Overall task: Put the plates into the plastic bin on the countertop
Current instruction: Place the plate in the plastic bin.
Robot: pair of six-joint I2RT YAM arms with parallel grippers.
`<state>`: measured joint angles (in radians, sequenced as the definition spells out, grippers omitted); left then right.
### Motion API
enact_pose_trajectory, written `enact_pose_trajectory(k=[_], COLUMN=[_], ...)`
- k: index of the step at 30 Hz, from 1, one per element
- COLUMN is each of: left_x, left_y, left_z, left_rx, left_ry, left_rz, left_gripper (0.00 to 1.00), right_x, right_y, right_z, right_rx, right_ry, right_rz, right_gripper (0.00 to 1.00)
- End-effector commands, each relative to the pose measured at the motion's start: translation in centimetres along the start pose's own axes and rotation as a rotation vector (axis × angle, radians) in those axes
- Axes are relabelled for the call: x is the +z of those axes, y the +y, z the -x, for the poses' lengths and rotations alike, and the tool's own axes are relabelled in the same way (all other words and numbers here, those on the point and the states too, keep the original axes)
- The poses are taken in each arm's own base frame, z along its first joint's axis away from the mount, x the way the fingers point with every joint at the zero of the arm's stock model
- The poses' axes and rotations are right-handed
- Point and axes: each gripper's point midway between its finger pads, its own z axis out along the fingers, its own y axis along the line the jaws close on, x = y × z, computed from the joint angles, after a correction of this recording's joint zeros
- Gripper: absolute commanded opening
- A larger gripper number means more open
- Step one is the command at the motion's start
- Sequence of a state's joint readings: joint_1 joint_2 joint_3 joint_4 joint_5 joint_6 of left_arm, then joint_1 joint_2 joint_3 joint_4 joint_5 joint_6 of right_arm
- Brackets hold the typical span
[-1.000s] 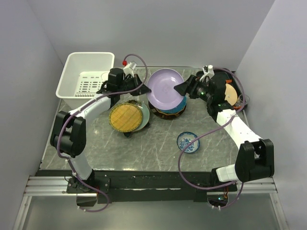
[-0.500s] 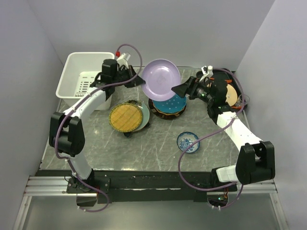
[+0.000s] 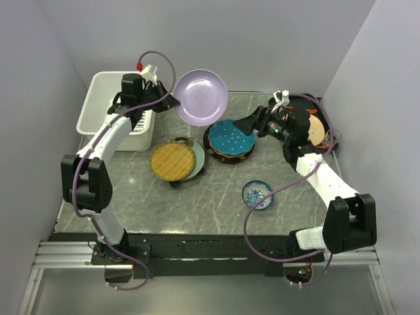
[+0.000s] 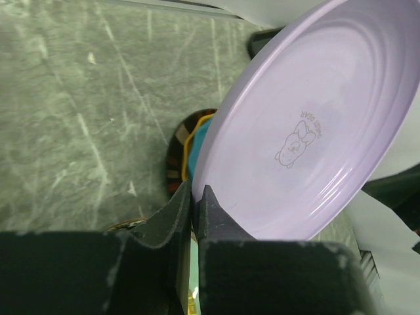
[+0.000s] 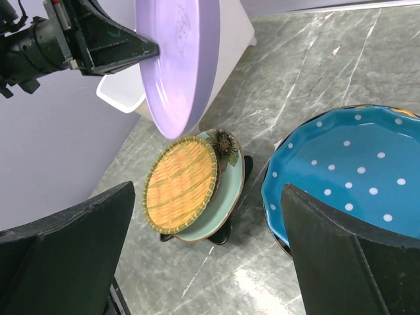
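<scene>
My left gripper [image 3: 172,102] is shut on the rim of the lavender plate [image 3: 201,97], which hangs tilted in the air just right of the white plastic bin [image 3: 117,105]. In the left wrist view the jaws pinch the plate's [image 4: 308,131] lower edge. On the grey countertop [image 3: 216,197] a teal dotted plate [image 3: 231,138] tops a dark stack. Left of the stack, a yellow woven plate [image 3: 172,160] lies on a pale green one [image 3: 198,157]. My right gripper [image 3: 244,125] hovers open over the teal plate's [image 5: 348,170] right edge, holding nothing.
A small blue-and-white dish [image 3: 256,194] sits toward the front right. A tan plate [image 3: 316,130] stands at the far right behind my right arm. Walls close the scene at the back and on both sides. The bin [image 5: 236,29] shows behind the lavender plate [image 5: 180,59] in the right wrist view.
My left arm has drawn the lavender plate away from my right gripper and carried it up and left toward the bin, uncovering the teal dotted plate. The right gripper has opened wider and stayed put.
</scene>
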<state>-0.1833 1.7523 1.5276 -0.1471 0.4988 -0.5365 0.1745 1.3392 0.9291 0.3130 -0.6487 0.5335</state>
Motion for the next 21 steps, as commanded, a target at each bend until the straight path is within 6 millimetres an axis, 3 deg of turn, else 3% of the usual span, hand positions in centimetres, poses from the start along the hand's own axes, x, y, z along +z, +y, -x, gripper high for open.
enact_pose_trajectory(k=[1, 8, 21], left_x=[-2.0, -3.2, -5.9], left_y=[-1.0, 0.3, 5.0], left_z=[4.8, 7.2, 11.9], left_rx=[0.023, -0.009, -0.142], left_ry=[-0.128, -0.195, -0.384], left_rz=[0.001, 0.05, 0.265], left_gripper=[0.01, 0.01, 0.01], right_x=[0.1, 0.3, 0.6], right_y=[1.4, 1.0, -0.1], right_z=[1.1, 0.5, -0.1], right_rx=[-0.045, -0.035, -0.019], right_ry=[-0.02, -0.006, 0.003], right_rz=[0.042, 0.033, -0.001], right_gripper=[0.99, 0.99, 0.99])
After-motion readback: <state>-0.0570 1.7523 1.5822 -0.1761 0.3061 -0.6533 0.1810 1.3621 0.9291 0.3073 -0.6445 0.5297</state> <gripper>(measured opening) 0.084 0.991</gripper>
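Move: Off to the left hand's left, about 24 cm away and 7 cm farther out, stands the plastic bin, its middle some 18 cm below the hand, which already grips the purple plate by its rim. The basket lid lies about 15 cm back and 4 cm left of this hand; the dotted plate some 23 cm right and 5 cm back, both over 20 cm lower. From the right hand the bin is about 50 cm left and 17 cm ahead. Carrying the purple plate clear of the table, shut fingers still pinching its rim, the left hand sweeps left towards the bin's near-side right rim, about 9 cm, reaching some 4 cm farther forward at a steady pace. Meanwhile the wrist swings counter-clockwise by about 20 degrees, turning the fingers to point more straight ahead. ##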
